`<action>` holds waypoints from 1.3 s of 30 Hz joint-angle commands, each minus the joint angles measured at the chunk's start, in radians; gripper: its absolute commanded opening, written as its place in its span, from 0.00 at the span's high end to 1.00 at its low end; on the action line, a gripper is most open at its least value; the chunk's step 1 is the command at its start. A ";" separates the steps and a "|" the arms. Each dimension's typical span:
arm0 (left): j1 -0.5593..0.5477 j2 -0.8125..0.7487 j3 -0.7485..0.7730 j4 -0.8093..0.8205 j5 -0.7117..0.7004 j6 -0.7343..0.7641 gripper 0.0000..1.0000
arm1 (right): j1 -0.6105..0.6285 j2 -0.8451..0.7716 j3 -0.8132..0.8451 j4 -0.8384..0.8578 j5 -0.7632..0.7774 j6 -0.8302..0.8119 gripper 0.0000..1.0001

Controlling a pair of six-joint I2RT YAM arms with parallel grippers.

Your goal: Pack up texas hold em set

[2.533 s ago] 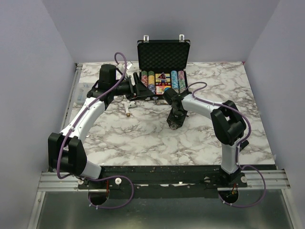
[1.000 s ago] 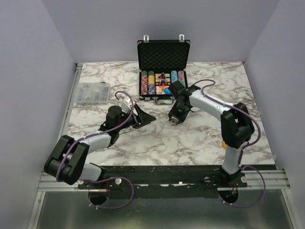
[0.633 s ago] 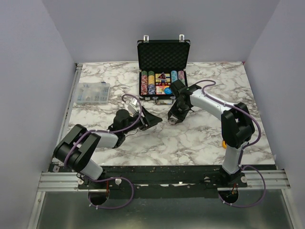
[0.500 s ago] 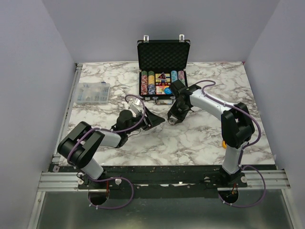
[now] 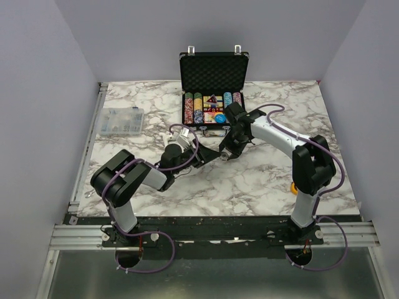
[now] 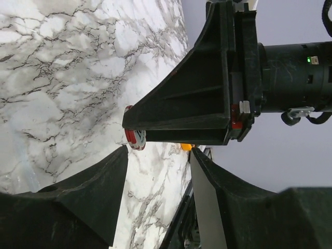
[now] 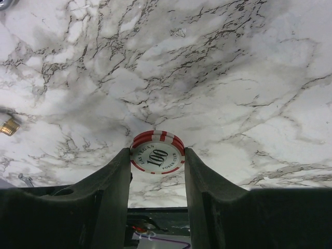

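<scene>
The small black briefcase stands open at the back, with multicoloured chip rows in its base. My right gripper is shut on two stacked red-and-white "100" poker chips, held roughly flat above the marble. In the top view it hangs in front of the case. My left gripper lies low and points at it from the left. In the left wrist view the left gripper is open and holds nothing; the right gripper's fingers and the chips sit just beyond.
A clear plastic parts box lies at the left of the marble table. A small yellow object sits beside the right arm's base. A brass-coloured bit lies on the marble at the left of the right wrist view.
My left arm has swung from the left side toward the centre, bringing its gripper tip close to the right gripper, and its jaws have narrowed. The right gripper has raised the chips a little.
</scene>
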 commanded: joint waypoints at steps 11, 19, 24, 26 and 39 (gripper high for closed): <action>-0.053 0.102 0.050 0.041 -0.088 -0.062 0.58 | -0.006 -0.076 -0.025 0.046 -0.058 0.017 1.00; -0.057 0.093 0.050 0.049 -0.129 -0.056 0.70 | -0.006 -0.084 -0.041 0.049 -0.066 0.007 1.00; -0.057 0.101 0.052 0.055 -0.142 -0.065 0.71 | -0.006 -0.084 -0.042 0.048 -0.074 0.004 1.00; -0.057 0.107 0.060 0.054 -0.137 -0.069 0.72 | -0.006 -0.084 -0.040 0.050 -0.080 0.004 1.00; -0.059 0.107 0.077 0.058 -0.107 -0.083 1.00 | -0.006 -0.081 -0.054 0.074 -0.085 -0.003 1.00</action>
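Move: The small stack of red-and-white chips is held between the right gripper's tips, right at that hand's point. From the half-open left gripper, the chips lie about 4 cm to the right, some 3 cm lower and 1 cm farther out. The open chip case stands about 19 cm ahead of the left hand, level with it sideways and 8 cm lower. A white fitting lies on the table some 17 cm to the left hand's left and 7 cm farther out. Bring the left gripper right and down about 2 cm onto the near side of the chips held in the right gripper, easing about 1 cm forward, then close its half-open fingers until they pinch the stack across its faces. Meanwhile lift the right hand just under 2 cm and slightly left to meet it, keeping its grip on the rim. ##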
